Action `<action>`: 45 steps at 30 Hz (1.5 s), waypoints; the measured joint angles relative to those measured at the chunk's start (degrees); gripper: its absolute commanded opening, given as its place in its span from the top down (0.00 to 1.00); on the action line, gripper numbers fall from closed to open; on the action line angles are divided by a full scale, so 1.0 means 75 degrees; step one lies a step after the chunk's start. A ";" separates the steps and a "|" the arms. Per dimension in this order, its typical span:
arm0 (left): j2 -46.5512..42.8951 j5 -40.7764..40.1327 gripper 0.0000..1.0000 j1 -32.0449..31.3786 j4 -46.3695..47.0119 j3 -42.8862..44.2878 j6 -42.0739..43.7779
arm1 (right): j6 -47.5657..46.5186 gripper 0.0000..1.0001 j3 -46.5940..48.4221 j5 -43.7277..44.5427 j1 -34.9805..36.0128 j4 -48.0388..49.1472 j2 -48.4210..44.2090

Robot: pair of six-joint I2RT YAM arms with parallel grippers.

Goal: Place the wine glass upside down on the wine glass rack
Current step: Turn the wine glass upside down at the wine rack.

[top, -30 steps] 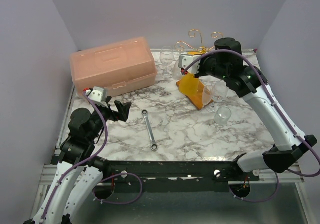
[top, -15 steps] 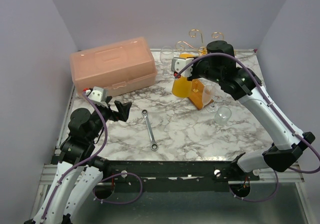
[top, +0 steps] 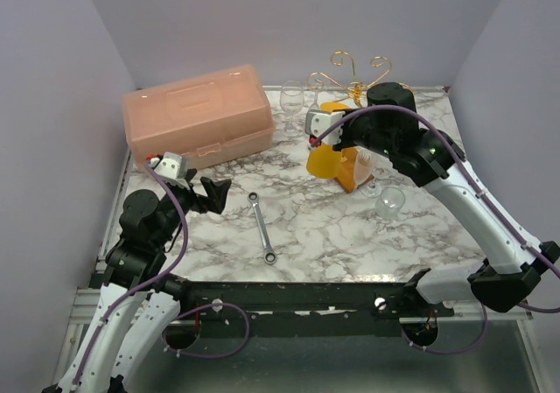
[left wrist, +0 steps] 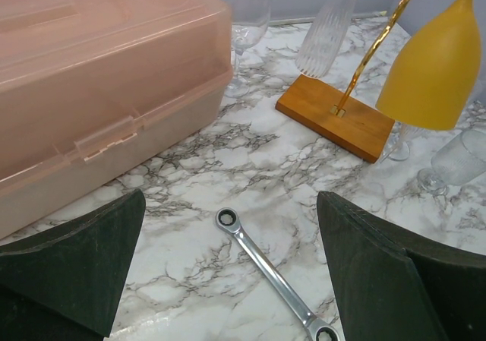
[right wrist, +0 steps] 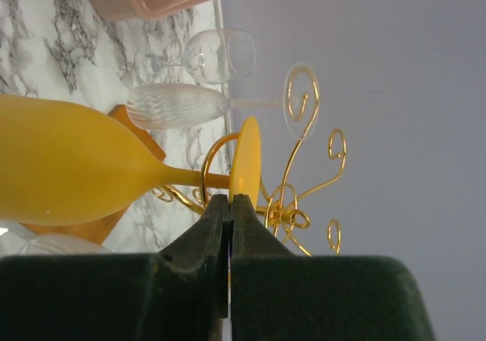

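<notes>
The yellow wine glass (top: 322, 159) hangs bowl-down beside the wine glass rack (top: 354, 71), a gold wire stand on an orange-brown base (left wrist: 339, 118). My right gripper (right wrist: 229, 198) is shut on the rim of the glass's foot (right wrist: 248, 162). In the right wrist view the yellow stem (right wrist: 190, 178) crosses one of the rack's curled gold arms (right wrist: 209, 166). A ribbed clear glass (right wrist: 178, 105) hangs on the rack as well. My left gripper (left wrist: 230, 198) stands wide open and raised at the near left, holding nothing.
A pink plastic toolbox (top: 197, 113) fills the back left. A steel ratchet wrench (top: 262, 227) lies mid-table. One clear glass (top: 291, 95) stands left of the rack, and two more clear glasses (top: 389, 202) stand right of the base. Walls close in behind and beside.
The right arm carried the yellow glass left, then back a little toward the rack and lower. Its foot now shows beside the gold arms. The left arm has not moved.
</notes>
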 measured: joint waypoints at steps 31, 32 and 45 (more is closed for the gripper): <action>0.0003 0.0061 0.01 0.0015 0.0000 -0.0012 -0.0009 | 0.0606 0.63 -0.0720 0.0527 0.0006 0.0114 -0.0618; 0.0003 0.0061 0.01 0.0015 0.0000 -0.0012 -0.0009 | 0.0638 0.63 -0.0720 0.0513 0.0006 0.0099 -0.0635; 0.0044 0.0070 0.01 0.0015 0.0003 -0.0012 -0.0020 | 0.1405 0.60 -0.0420 -0.0131 -0.0015 -0.0251 -0.0962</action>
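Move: The pinched yellow wine glass is already upside down at the rack's front hook, which lies about 3 cm ahead of the right fingers, straight on and 2 cm below. The hanging fluted glass is some 9 cm ahead, 6 cm left and 8 cm lower; the rack's top is about 8 cm ahead, 5 cm right and 2 cm up. From the idle left hand the front hook lies roughly 15 cm ahead, 28 cm right and 8 cm above. The right fingertips still pinch the rim of the yellow glass's foot, then let go at the front hook: the hand shifts about 2 cm right, easing slightly back and down, while the fingers part to over a third open. It then draws back some 3 cm from the hook, rising a little towards the end as the wrist turns about 10 degrees. ##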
